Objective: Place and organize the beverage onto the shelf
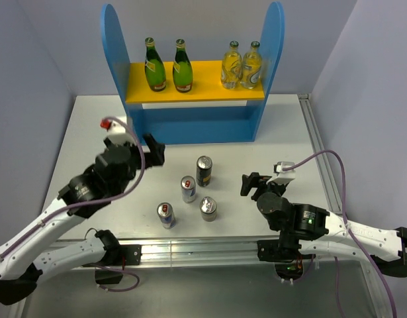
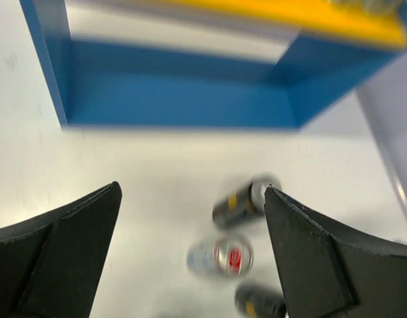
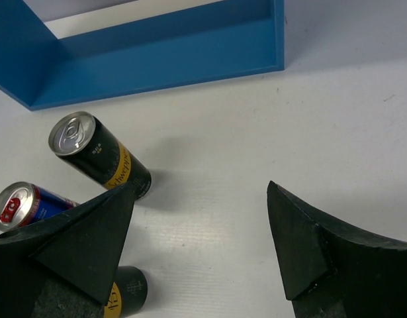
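Observation:
The blue shelf (image 1: 193, 126) stands at the back. Two green bottles (image 1: 155, 66) (image 1: 182, 66) and two pale yellow bottles (image 1: 241, 65) stand on its yellow board. Upright on the table are two black-gold cans (image 1: 204, 171) (image 1: 208, 208) and two silver-blue cans (image 1: 188, 189) (image 1: 165, 214). My left gripper (image 1: 153, 151) hovers open and empty left of the cans, which look blurred in its wrist view (image 2: 220, 257). My right gripper (image 1: 251, 184) is open and empty to their right. Its wrist view shows a black-gold can (image 3: 100, 156) and a silver-blue can (image 3: 21, 202) to its left.
The shelf's blue lower tier (image 2: 177, 99) holds nothing and also shows in the right wrist view (image 3: 157, 46). A metal rail (image 1: 190, 252) runs along the table's near edge. Grey walls close in both sides.

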`<act>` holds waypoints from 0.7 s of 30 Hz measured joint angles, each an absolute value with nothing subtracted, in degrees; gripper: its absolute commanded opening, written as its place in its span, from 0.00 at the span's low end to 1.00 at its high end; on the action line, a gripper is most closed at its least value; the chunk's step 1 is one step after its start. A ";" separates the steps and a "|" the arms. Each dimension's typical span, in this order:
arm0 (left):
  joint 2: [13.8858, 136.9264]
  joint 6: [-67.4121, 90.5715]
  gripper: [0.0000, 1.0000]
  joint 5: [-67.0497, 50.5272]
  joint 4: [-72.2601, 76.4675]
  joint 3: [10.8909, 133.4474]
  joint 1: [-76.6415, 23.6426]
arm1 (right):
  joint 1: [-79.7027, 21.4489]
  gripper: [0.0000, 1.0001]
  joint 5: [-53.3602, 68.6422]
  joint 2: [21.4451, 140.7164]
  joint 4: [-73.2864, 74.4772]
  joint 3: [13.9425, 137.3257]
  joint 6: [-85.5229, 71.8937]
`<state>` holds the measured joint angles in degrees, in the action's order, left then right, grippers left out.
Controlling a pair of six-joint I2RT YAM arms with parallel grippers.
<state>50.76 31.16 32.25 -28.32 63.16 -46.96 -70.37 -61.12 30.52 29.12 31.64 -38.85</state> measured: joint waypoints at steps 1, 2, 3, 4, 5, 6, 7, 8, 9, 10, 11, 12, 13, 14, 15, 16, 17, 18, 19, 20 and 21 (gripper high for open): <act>48.69 33.50 0.95 33.87 -29.69 59.66 -49.89 | -70.37 0.88 -61.01 30.61 29.04 31.64 -38.70; 47.70 35.22 0.95 34.89 -30.83 57.76 -51.81 | -70.37 0.88 -60.99 30.81 28.95 31.66 -38.70; 47.05 37.32 0.95 36.05 -32.16 56.16 -54.15 | -70.37 0.88 -60.97 31.14 28.93 31.66 -38.70; 46.83 39.79 0.95 37.47 -34.09 55.11 -56.93 | -70.37 0.89 -60.95 31.51 28.93 31.66 -38.72; 47.00 41.89 0.95 38.52 -35.77 54.59 -59.00 | -70.37 0.89 -60.90 31.79 28.93 31.66 -38.74; 47.13 44.16 0.95 39.46 -37.56 54.04 -61.28 | -70.37 0.90 -60.80 32.01 28.95 31.64 -38.74; 47.13 47.05 0.95 40.93 -39.57 53.47 -64.12 | -70.37 0.90 -60.75 32.05 28.95 31.64 -38.74; 47.07 49.39 0.95 41.98 -41.41 53.06 -66.30 | -70.37 0.91 -60.75 32.03 28.95 31.66 -38.74; 46.83 52.03 0.95 43.00 -43.11 52.56 -68.90 | -70.37 0.91 -60.75 31.99 28.95 31.64 -38.74; 46.61 55.20 0.95 44.14 -45.01 52.10 -71.92 | -70.37 0.91 -60.75 31.97 28.93 31.64 -38.74; 46.41 58.57 0.94 45.21 -46.98 51.68 -74.74 | -70.37 0.91 -60.75 31.97 28.95 31.66 -38.76; 46.35 61.36 0.94 45.91 -48.77 51.42 -77.10 | -70.37 0.91 -60.75 31.97 28.95 31.64 -38.76; 46.41 64.77 0.94 46.94 -50.72 51.07 -80.18 | -70.37 0.92 -60.75 31.99 28.95 31.66 -38.79; 46.98 68.29 0.94 47.90 -52.75 50.87 -82.78 | -70.37 0.92 -60.77 32.05 28.95 31.64 -38.83; 47.64 70.83 0.95 48.53 -54.46 50.87 -84.79 | -70.37 0.92 -60.77 32.23 28.95 31.66 -38.94; 49.21 75.13 0.96 49.60 -56.95 50.92 -87.77 | -70.37 0.92 -60.77 32.45 28.95 31.66 -38.98; 51.16 78.43 0.97 50.33 -59.11 51.18 -89.71 | -70.37 0.92 -60.80 32.75 28.97 31.66 -39.16; 53.87 81.93 0.99 50.92 -61.71 51.68 -91.66 | -70.37 0.92 -60.80 33.06 28.99 31.66 -39.20; 57.67 85.93 0.99 51.70 -65.08 52.58 -94.02 | -70.37 0.92 -60.80 33.39 29.06 31.66 -39.31; 61.34 89.34 0.99 52.23 -67.26 53.32 -95.74 | -70.37 0.92 -60.80 33.58 29.10 31.66 -39.35; 64.42 91.83 0.99 52.40 -68.51 53.63 -97.06 | -70.37 0.92 -60.80 33.63 29.17 31.66 -39.38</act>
<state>64.42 91.83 52.40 -68.51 53.63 -97.06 -70.37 -60.80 33.63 29.17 31.66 -39.38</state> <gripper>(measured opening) 0.990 0.918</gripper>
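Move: From the left hand the front red-tab can, the next beverage, lies about 12 cm back, 3 cm right and 26 cm below. All the other cans stand at much the same depth below: the middle red-tab can 3 cm back and 11 right, the front black can 10 back and 17 right, the rear black can 3 ahead and 15 right. From the right hand the front red-tab can is about 30 cm left, 6 back and 13 below. Down and back in one sweep, the left hand comes away from the shelf towards the front red-tab can, sinking and drawing back some 17 cm each and drifting a little to its right. The empty fingers stay wide open while the wrist tips them about 20 degrees further down, its left side rising late on; the hand ends close behind the can's top, not yet gripping it. ##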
